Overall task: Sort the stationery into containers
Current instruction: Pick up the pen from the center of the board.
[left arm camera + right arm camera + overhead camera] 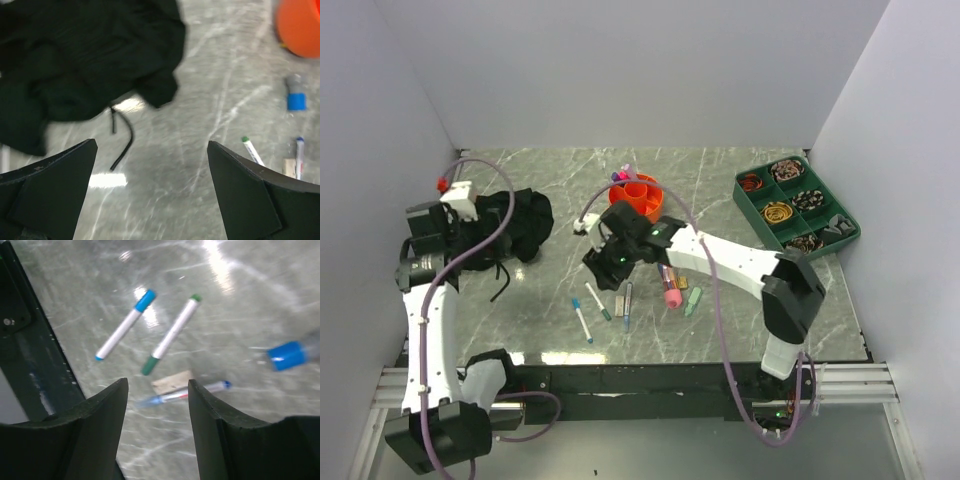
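The orange holder (635, 194) stands at mid-table and holds a few pens; its edge (300, 25) shows in the left wrist view. In front of it lies loose stationery: a blue-capped white pen (582, 320) (125, 325), a green-tipped pen (598, 300) (172, 335), a beige eraser (172, 381), a thin blue pen (627, 305) (187, 392), a pink marker (670, 285) and a teal piece (693, 300). My right gripper (603, 268) (157, 385) hangs open over the thin blue pen and eraser, holding nothing. My left gripper (485, 240) (151, 150) is wide open beside the black cloth.
A black cloth bundle (515, 220) (75, 65) with a loose cord lies at the left. A dark green compartment tray (795, 205) with small items sits at the back right. A blue-capped piece (295, 97) (287, 355) lies near the holder. Walls close in on three sides.
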`<state>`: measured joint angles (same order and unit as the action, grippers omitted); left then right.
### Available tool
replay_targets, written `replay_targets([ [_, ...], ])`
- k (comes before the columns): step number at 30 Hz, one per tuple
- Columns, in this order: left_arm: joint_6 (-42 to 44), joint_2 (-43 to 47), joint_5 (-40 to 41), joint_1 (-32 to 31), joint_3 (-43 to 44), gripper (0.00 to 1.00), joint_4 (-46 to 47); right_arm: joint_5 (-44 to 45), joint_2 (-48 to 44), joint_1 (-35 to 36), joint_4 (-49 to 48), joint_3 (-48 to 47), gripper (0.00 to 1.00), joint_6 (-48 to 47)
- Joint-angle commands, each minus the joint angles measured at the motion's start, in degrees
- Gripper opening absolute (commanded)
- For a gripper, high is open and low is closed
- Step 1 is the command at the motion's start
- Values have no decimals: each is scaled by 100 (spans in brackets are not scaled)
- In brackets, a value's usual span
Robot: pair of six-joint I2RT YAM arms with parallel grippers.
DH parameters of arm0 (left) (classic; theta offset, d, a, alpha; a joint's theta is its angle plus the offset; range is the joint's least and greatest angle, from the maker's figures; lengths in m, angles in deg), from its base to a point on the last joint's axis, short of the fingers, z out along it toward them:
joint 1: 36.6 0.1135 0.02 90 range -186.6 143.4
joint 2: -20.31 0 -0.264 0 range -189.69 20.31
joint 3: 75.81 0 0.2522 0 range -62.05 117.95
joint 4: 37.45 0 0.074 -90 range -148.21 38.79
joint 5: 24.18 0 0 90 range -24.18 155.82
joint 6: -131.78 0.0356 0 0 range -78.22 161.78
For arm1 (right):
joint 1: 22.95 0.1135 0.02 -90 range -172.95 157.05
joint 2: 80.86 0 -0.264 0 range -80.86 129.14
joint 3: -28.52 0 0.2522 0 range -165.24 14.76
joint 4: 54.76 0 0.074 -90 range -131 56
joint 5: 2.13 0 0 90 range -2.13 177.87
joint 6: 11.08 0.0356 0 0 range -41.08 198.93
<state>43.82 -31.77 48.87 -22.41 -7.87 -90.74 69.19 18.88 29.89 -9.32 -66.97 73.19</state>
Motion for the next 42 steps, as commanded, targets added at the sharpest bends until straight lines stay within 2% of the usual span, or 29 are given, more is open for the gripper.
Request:
replay_targets([
  [1,-432,-136,482,346,655,99,-653,57,395,297,-302,-352,59,959],
  [3,-652,-75,412,549,700,100,-487,320,589,542,-373,-457,55,1381],
  [9,-969,30,596,619,902,100,-161,1005,1459,798,-338,-1028,53,2269],
  [17,-1083,268,737,707,823,99,33,1226,2172,886,-75,-1407,54,2946],
  [26,-1197,295,605,751,981,99,33,1296,2532,991,5,-1556,53,3052],
  [35,-1136,321,579,778,1060,100,-11,1446,2805,1053,119,-1626,47,3175],
  [42,-1171,198,561,778,1157,99,50,2138,3190,1325,417,-1959,34,3009],
])
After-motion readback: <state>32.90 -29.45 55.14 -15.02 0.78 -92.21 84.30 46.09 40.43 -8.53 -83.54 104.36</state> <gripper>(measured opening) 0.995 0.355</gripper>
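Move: The blue-capped pen lies on the table about 7 cm back, 8 cm to the left and 14 cm below the right hand. At the same depth below, the green-capped pen lies some 2 cm back and 4 cm left of that hand, and the small eraser about 3 cm back and 1 cm to its right. From the left hand, the blue-capped pen is about 11 cm back, 20 cm right and 20 cm down. The blue-capped pen's cap end is what the right hand drops to: about 12 cm down and 8 cm left, drawing slightly back early on and turning some 20 degrees clockwise, then slowing low over the table as the part-open fingers narrow around the blue end. The left hand, open, clears away 5 cm left and 7 cm up, turning counter-clockwise. ##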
